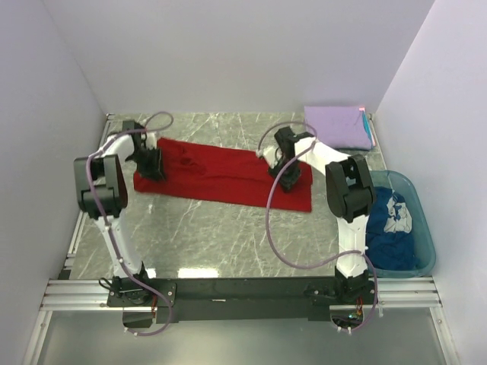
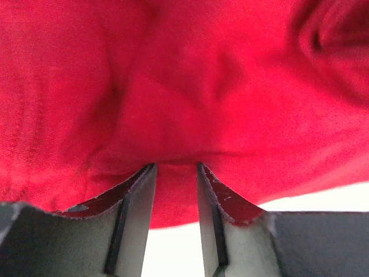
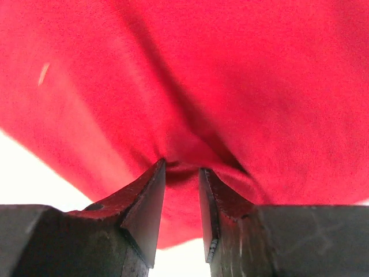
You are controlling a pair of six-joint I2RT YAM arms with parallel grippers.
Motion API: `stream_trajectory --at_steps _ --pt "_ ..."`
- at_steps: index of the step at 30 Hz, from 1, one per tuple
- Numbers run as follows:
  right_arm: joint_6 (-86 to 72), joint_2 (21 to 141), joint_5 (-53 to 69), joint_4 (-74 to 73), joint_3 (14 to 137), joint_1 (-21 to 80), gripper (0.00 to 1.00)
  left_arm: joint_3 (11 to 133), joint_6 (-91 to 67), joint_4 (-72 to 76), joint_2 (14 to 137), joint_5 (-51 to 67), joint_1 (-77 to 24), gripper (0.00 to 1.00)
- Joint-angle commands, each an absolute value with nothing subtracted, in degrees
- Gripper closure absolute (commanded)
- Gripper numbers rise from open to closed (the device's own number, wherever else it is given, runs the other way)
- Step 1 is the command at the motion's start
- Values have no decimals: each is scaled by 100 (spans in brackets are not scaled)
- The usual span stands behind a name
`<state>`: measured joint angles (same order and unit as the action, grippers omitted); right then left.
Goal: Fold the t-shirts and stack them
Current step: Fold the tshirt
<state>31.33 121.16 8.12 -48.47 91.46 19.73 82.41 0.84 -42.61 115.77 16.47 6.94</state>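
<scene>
A bright red t-shirt [image 1: 221,171] lies flat as a long strip across the marble table. My left gripper [image 1: 152,169] presses down on its left end and my right gripper [image 1: 285,179] on its right end. In the left wrist view the red cloth [image 2: 184,86] fills the frame, and the left gripper [image 2: 176,167] has its jaws apart with their tips pushed into the cloth. The right gripper [image 3: 181,167] stands the same way on the red cloth [image 3: 219,75], a small wrinkle bunching between its tips. A folded lavender t-shirt [image 1: 338,125] lies at the back right. A dark blue t-shirt [image 1: 388,232] is crumpled in the tub.
The translucent teal tub [image 1: 422,220] stands at the right edge beside the right arm's base. White walls close in the table at the left, back and right. Bare marble table [image 1: 221,236] shows in front of the red shirt.
</scene>
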Motion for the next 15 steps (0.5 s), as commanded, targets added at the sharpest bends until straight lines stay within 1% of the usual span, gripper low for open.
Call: stream_trajectory --at_steps 1,2,3,4,5,7,8,10,11,13,15 --pt "3794 11638 1746 -6186 8535 2495 63 9488 263 -3839 12637 1151 747 59" --pt "3884 11393 1967 -6509 8378 2705 63 10301 342 -3937 12795 1256 738 58" --pt "3972 11269 2491 -6652 8332 2751 63 10684 395 -4025 13006 1379 747 58" --pt "4155 11181 2757 -6819 8471 2742 62 11279 517 -4165 13043 1458 738 56" --pt "4140 11110 2908 -7003 8612 2612 62 11459 571 -4192 13026 1511 738 56" --pt "3904 11188 3041 -7005 9007 2383 62 11514 598 -4079 12772 1783 738 55" --pt "3824 11406 3111 -7040 9505 2217 62 11427 580 -4035 12649 1949 721 53" --pt "3518 11697 3094 -7031 10200 1900 62 11007 475 -3859 12262 2380 607 53" --pt "3437 12011 3015 -7049 10413 1838 64 10882 449 -3710 12156 2478 528 53" --pt "3201 12260 2735 -7014 10817 1723 66 10671 474 -3630 12006 2453 222 54" --pt "2998 12462 2559 -6847 10924 1635 68 10670 501 -3604 12058 2304 -129 54"
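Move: The left hand is down on the left end of the folded red t-shirt, whose middle lies about 23 cm to its right and 2 cm ahead. The right hand is on the right end, with that middle about 23 cm to its left and 3 cm ahead. From the right hand, the purple folded shirt lies 20 cm ahead and 18 cm right; the blue tub is 35 cm right and 13 cm back. Left hand slides its shirt end about 14 cm forward, right drags 12 cm back; both lift, right returning forward. ##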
